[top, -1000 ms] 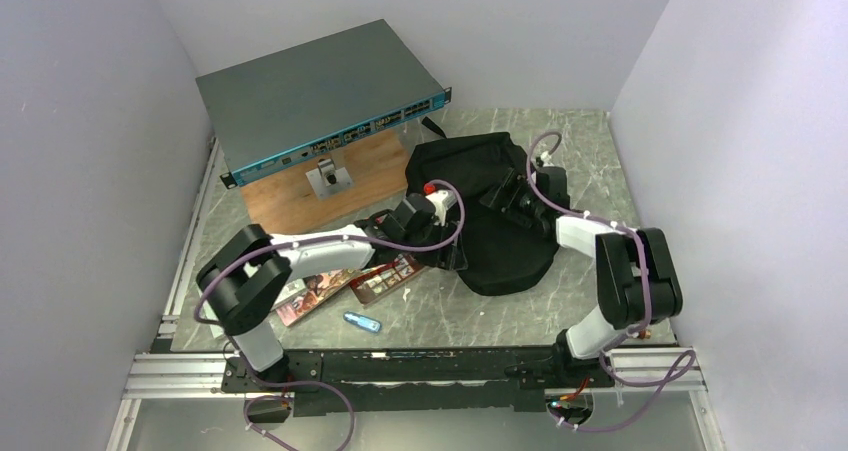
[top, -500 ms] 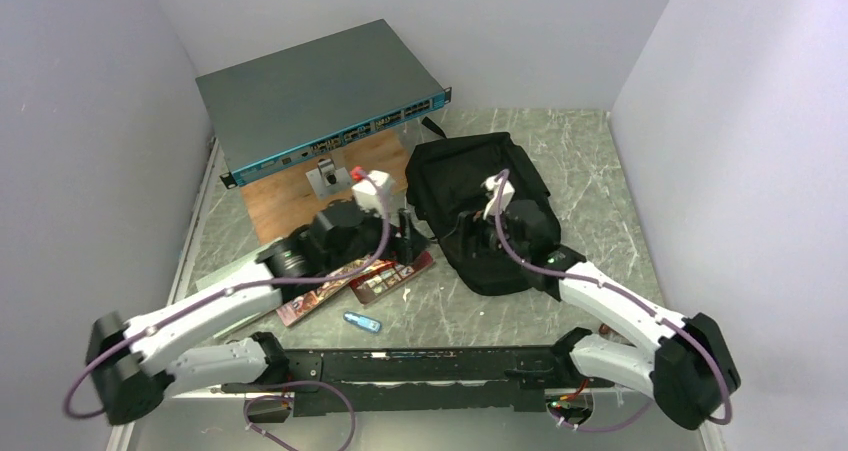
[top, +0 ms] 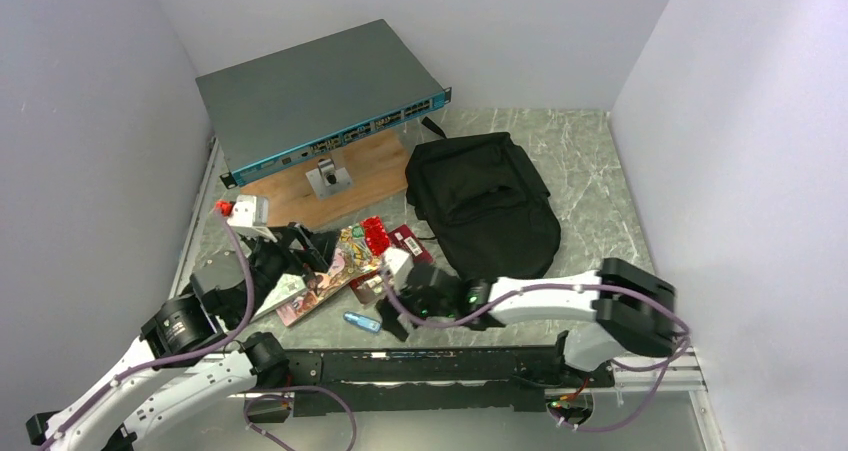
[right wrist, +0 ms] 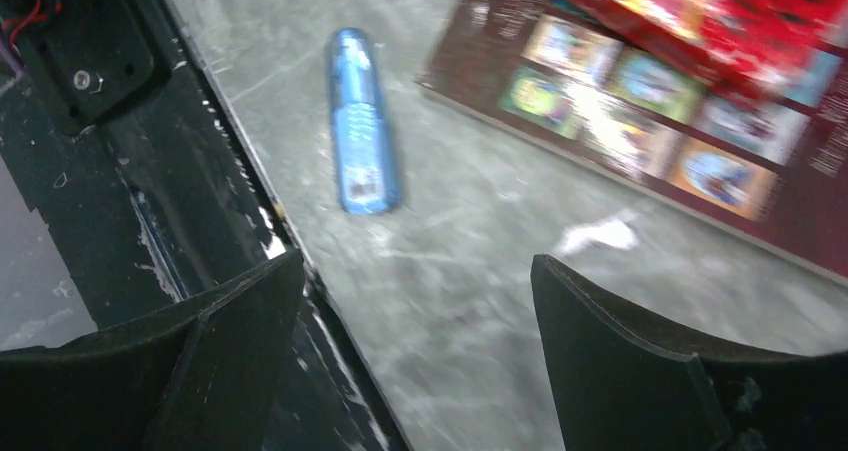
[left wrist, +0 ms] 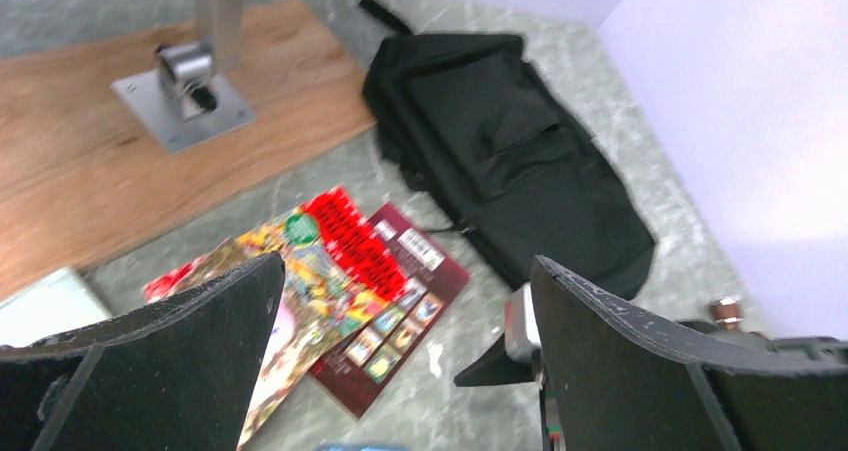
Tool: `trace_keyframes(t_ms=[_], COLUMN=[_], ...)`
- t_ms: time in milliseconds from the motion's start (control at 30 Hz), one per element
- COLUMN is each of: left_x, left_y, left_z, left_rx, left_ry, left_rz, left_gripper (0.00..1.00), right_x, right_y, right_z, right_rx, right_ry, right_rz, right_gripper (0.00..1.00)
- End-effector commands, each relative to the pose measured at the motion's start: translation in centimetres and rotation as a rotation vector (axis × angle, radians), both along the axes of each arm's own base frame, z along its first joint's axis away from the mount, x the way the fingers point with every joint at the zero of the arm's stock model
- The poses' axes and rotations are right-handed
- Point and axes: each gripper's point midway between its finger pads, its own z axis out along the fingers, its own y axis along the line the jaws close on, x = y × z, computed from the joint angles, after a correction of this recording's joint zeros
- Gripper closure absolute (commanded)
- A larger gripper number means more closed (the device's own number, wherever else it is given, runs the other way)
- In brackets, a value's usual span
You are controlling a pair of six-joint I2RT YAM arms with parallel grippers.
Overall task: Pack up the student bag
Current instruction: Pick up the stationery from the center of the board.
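Observation:
The student bag (top: 485, 206) is a black backpack lying flat at the middle right of the table, with no arm on it; the left wrist view shows the student bag (left wrist: 510, 141) beyond the magazines. My left gripper (top: 305, 248) hangs open over the left end of the colourful magazines (top: 335, 268), nothing between its fingers (left wrist: 640, 371). My right gripper (top: 392, 318) is open low over the front of the table, empty, beside a small blue packet (right wrist: 360, 121) and the dark red book (right wrist: 650, 101).
A grey network switch (top: 315, 96) rests on a metal stand (left wrist: 185, 81) over a wooden board (top: 340, 176) at the back left. The black rail (right wrist: 90, 121) runs along the table's front edge, close to the right gripper. Walls enclose three sides.
Both arms have pulled away from the bag. The left swung back to the left and opened wider. The right moved to the table's front by the blue packet.

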Motion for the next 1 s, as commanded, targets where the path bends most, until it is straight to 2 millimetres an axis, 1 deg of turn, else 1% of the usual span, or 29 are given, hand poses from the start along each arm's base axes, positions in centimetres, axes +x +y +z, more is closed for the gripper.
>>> trace_keyframes(t_ms=[0, 100, 167, 233, 333, 467, 567, 600, 700, 800, 833, 900, 967], left_x=[-0.2, -0.3, -0.3, -0.4, -0.5, -0.8, -1.0, -0.9, -0.6, -0.2, 0.0, 0.1, 0.2], left_y=[2.4, 2.5, 2.1, 1.7, 1.6, 2.4, 2.8, 3.0, 3.0, 2.5, 2.5, 2.5, 2.2], left_z=[-2.6, -3.0, -3.2, -3.2, -3.0, -2.8, -3.0, -3.1, -2.9, -2.7, -2.6, -2.3, -2.1], left_rx=[0.095, 0.095, 0.085, 0.08, 0.081, 0.091, 0.085, 0.087, 0.085, 0.105, 0.112, 0.118, 0.138], left_ry=[0.101, 0.119, 0.126, 0.124, 0.126, 0.137, 0.131, 0.124, 0.11, 0.102, 0.103, 0.112, 0.11], left_rz=[0.099, 0.104, 0.09, 0.071, 0.061, 0.082, 0.087, 0.095, 0.106, 0.101, 0.109, 0.113, 0.103], left_gripper=[0.0, 0.0, 0.0, 0.0, 0.0, 0.0, 0.0, 0.0, 0.0, 0.0, 0.0, 0.0, 0.0], right_x=[-0.7, -2.0, -1.9, -1.7, -1.8, -2.7, -3.1, -3.2, -3.1, -2.9, -2.6, -2.2, -1.9], right_y=[5.2, 7.2, 8.0, 8.7, 9.0, 8.1, 6.6, 5.7, 4.8, 4.9, 5.0, 5.3, 5.5], right_z=[0.5, -1.2, -1.9, -2.1, -3.4, -5.5, -6.4, -6.9, -7.5, -7.5, -7.4, -6.5, -5.3], right_rx=[-0.024, -0.103, -0.146, -0.161, -0.178, -0.21, -0.222, -0.233, -0.246, -0.239, -0.228, -0.201, -0.162], right_ry=[-0.077, -0.111, -0.148, -0.187, -0.179, -0.136, -0.12, -0.117, -0.119, -0.14, -0.154, -0.173, -0.195], right_rz=[0.002, 0.027, 0.009, -0.004, 0.006, 0.023, 0.008, 0.003, -0.007, -0.003, -0.014, -0.032, -0.036], right_gripper=[0.13, 0.13, 0.14, 0.15, 0.17, 0.23, 0.3, 0.32, 0.45, 0.63, 0.72, 0.86, 0.91])
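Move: The blue correction pen lies about 8 cm to the right hand's left, 1 cm back and 6 cm below it. From that hand, the dark red book is some 11 cm ahead, 2 cm left and 7 cm below, and the pink-titled storybook about 9 cm ahead, 15 cm left, likewise 7 cm below. From the left hand, the blue correction pen is around 7 cm back, 8 cm right and 29 cm below. Swing the right gripper left about 8.5 cm and slightly back, sinking as it goes, over the blue correction pen; dip the fingers some 10 degrees steeper. Finish some 6 cm lower, easing 2 cm back to the right while closing the wide-open fingers until they pinch the pen's near end from both sides. Lower the open left gripper about 4 cm, well above the books. ##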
